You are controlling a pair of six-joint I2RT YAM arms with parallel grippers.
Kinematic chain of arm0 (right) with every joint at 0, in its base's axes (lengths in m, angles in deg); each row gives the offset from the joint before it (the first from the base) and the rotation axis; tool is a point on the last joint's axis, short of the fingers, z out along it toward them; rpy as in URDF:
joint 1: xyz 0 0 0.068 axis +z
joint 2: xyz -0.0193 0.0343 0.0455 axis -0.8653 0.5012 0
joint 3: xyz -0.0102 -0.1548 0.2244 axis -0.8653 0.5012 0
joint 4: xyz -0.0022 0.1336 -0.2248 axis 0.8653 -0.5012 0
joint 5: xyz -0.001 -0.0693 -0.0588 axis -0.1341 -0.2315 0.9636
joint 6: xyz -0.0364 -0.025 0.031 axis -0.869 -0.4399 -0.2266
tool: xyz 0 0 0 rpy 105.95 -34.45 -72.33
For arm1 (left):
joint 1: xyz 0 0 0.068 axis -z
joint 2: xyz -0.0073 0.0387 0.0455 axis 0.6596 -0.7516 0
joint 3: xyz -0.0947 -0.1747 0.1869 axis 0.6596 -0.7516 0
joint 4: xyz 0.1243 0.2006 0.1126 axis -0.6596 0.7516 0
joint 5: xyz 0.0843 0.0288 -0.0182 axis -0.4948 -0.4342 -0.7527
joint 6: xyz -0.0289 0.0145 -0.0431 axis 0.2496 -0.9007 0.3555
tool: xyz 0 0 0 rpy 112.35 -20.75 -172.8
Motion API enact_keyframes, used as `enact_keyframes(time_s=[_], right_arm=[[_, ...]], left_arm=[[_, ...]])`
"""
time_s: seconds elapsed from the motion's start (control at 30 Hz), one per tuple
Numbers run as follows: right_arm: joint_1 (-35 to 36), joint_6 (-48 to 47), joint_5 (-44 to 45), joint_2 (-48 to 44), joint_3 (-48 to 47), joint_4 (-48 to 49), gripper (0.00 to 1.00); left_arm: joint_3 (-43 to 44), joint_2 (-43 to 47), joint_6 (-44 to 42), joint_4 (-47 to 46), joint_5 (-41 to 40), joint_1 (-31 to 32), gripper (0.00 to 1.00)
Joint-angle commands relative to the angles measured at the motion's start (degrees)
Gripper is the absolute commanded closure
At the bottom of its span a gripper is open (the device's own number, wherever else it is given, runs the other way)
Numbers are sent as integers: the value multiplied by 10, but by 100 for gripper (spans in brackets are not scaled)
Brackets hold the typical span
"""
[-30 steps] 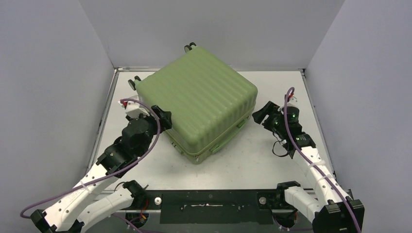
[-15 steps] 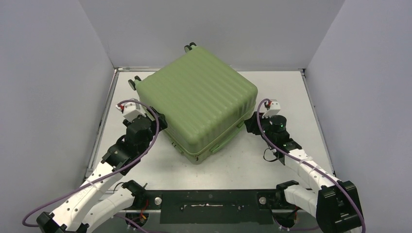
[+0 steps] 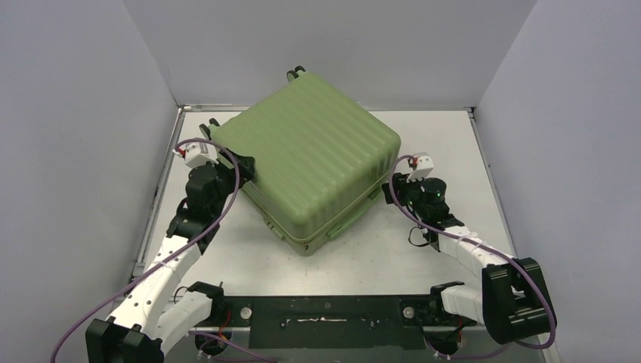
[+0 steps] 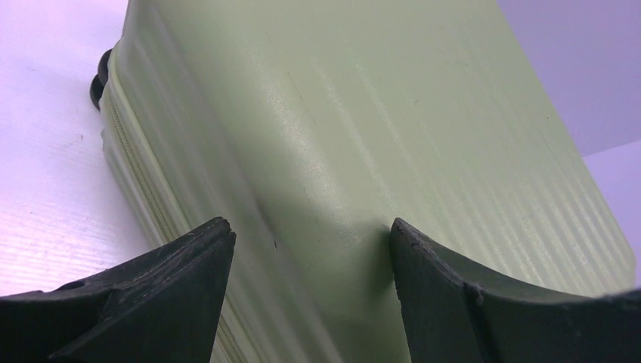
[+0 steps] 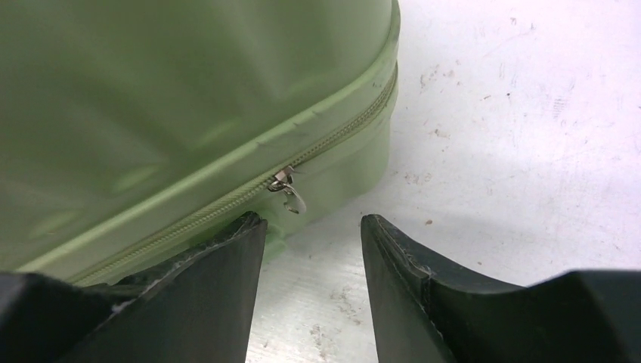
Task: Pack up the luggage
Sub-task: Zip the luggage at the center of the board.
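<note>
The luggage is a light-green ribbed hard-shell suitcase lying closed and flat on the table, turned at an angle. My left gripper is at its left side, open; in the left wrist view the gripper has its fingers spread against the curved shell, holding nothing. My right gripper sits low by the suitcase's right side, open. In the right wrist view the gripper hovers over the table just short of the metal zipper pull on the closed zip of the luggage.
Small black wheels stick out at the suitcase's far end and left corner. The white table is boxed in by grey walls on three sides. A black base rail runs along the near edge.
My left gripper has slid farther away along the suitcase's left side. My right arm has swung in and down toward the right side, its jaws narrower than before.
</note>
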Motion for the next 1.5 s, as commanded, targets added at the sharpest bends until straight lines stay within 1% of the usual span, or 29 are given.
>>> enact_keyframes(time_s=[0.0, 0.27, 0.4, 0.63, 0.77, 1.0, 1.13, 1.27, 1.47], right_arm=[[-6, -38, -44, 25, -6, 70, 51], [-7, -73, -71, 58, -10, 108, 59], [-7, -90, -63, 65, -11, 116, 70], [-6, -96, -40, 51, -9, 107, 92], [1, -103, -20, 32, -9, 85, 99], [13, -104, 3, 15, -16, 47, 100], [24, -105, 8, -1, -32, 5, 100], [51, -112, 18, -21, -47, -51, 100], [69, -118, 25, -53, -53, -97, 100]], left_arm=[[-38, -13, -54, 26, 57, -26, 28], [-58, -18, -68, 7, 58, -26, 29], [-59, -20, -71, 3, 59, -26, 29], [-62, -17, -73, 3, 64, -26, 29], [-63, -17, -74, 2, 68, -26, 29], [-67, -17, -73, -1, 83, -26, 29], [-71, -12, -71, -4, 90, -26, 29], [-74, -13, -68, -8, 100, -26, 29], [-77, -17, -64, -15, 112, -26, 30]])
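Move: The zipper pull hangs just off the right fingertips, about 2 cm ahead, 1 cm left and 1 cm below. The suitcase handle's middle lies some 8 cm left and 5 cm back from the right hand, about 2 cm lower; the suitcase's near corner is roughly 20 cm left and 13 cm back. From the left hand, the zipper pull is some 32 cm right, 4 cm back and 12 cm below. Right hand eases down, left and forward, pinches the zipper pull, then backs off and up about 2 cm. ##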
